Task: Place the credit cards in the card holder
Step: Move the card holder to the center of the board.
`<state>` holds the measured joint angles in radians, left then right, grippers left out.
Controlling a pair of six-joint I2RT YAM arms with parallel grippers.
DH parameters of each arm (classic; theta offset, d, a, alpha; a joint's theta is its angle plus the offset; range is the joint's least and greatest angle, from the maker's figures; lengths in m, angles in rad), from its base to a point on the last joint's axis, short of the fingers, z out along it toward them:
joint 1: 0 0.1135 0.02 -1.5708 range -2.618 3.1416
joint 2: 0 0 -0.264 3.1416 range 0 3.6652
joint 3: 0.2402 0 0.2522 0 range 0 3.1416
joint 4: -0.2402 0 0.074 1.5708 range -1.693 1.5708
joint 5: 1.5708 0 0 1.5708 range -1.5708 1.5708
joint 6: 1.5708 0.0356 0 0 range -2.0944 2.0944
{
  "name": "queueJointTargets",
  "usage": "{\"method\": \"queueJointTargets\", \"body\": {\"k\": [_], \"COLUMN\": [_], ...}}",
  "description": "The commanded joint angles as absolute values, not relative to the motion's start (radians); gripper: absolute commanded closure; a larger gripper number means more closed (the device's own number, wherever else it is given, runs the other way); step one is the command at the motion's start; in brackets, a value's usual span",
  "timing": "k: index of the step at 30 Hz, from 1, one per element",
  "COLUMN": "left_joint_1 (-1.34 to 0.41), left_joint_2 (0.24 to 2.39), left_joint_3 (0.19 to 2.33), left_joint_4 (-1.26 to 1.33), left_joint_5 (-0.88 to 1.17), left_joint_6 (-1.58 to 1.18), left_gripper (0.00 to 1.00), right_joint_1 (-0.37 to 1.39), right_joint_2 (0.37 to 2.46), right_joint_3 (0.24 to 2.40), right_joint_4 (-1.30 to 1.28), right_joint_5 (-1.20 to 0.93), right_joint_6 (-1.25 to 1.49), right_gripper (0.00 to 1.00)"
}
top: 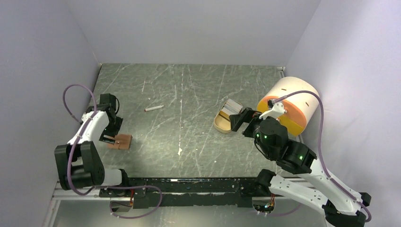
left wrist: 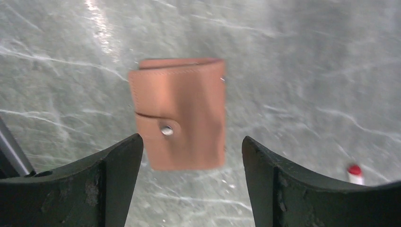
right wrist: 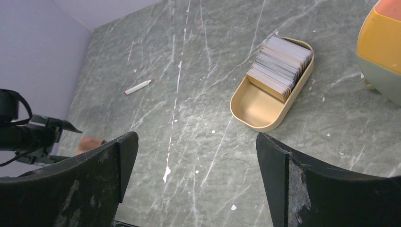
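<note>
The card holder (left wrist: 182, 113), a reddish-brown leather wallet folded shut with its metal snap fastened, lies flat on the table at the near left (top: 124, 141). My left gripper (left wrist: 191, 144) hovers over its left edge, open, with the wallet's left part between the fingers and touching neither. In the top view that left gripper (top: 110, 138) sits just left of the wallet. The credit cards (right wrist: 280, 66) stand as a whitish stack in the far end of a tan tray (right wrist: 255, 106). My right gripper (right wrist: 196, 142) is open and empty, held above the table short of the tray (top: 221, 124).
A big cream-and-orange cylinder (top: 289, 104) lies at the right, close behind the right arm. A small white stick with a red tip (top: 154, 108) lies mid-table. Walls close in the table on the left, back and right.
</note>
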<state>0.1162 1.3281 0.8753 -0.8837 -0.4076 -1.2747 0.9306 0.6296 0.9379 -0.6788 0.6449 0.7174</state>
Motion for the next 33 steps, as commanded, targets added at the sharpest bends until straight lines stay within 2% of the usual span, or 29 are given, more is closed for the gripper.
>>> {"method": "queueJointTargets", "body": {"k": [1, 6, 8, 10, 14, 22, 28, 33], "left_joint_1": [0.186, 0.186, 0.186, 0.186, 0.160, -0.179, -0.451, -0.610], "left_joint_2": [1.411, 1.499, 1.527, 1.537, 1.527, 1.502, 1.545, 1.576], "left_joint_3": [0.847, 0.829, 0.818, 0.796, 0.763, 0.782, 0.911, 1.037], "left_joint_4": [-0.852, -0.791, -0.780, -0.737, -0.683, -0.709, -0.718, -0.647], "left_joint_5": [-0.388, -0.345, -0.323, -0.277, -0.198, -0.113, -0.089, -0.055], "left_joint_6": [-1.228, -1.198, -1.185, -1.143, -1.108, -1.237, -1.322, -1.256], "left_gripper": [0.19, 0.21, 0.27, 0.38, 0.40, 0.43, 0.43, 0.35], "right_joint_1": [0.925, 0.926, 0.925, 0.925, 0.925, 0.925, 0.925, 0.926], "right_joint_2": [0.616, 0.622, 0.621, 0.622, 0.628, 0.652, 0.667, 0.685], "right_joint_3": [0.939, 0.948, 0.945, 0.942, 0.942, 0.936, 0.931, 0.931], "right_joint_4": [-0.655, -0.664, -0.660, -0.655, -0.647, -0.633, -0.640, -0.655], "right_joint_5": [0.662, 0.669, 0.674, 0.673, 0.666, 0.661, 0.655, 0.645], "right_joint_6": [0.696, 0.692, 0.690, 0.688, 0.688, 0.695, 0.707, 0.718], "right_gripper": [0.00, 0.00, 0.00, 0.00, 0.00, 0.00, 0.00, 0.00]}}
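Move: The card holder lies almost under my left hand, some 6 cm below it, about 2 cm to its right and 1 cm back. The marker is roughly 15 cm ahead and 16 cm to the right of my left hand, and the card tray stands some 46 cm to its right and 11 cm ahead. From my waiting right hand, the holder is about 47 cm to the left, 3 cm ahead and 28 cm below. With my left hand I drop about 5 cm onto the card holder and close partway, pinching it by its front and back edges. Then I sweep it right, low over the board and speeding up, some 22 cm towards the middle, while the hand turns about 40 degrees clockwise and rises slightly at the end; the grip stays on. ##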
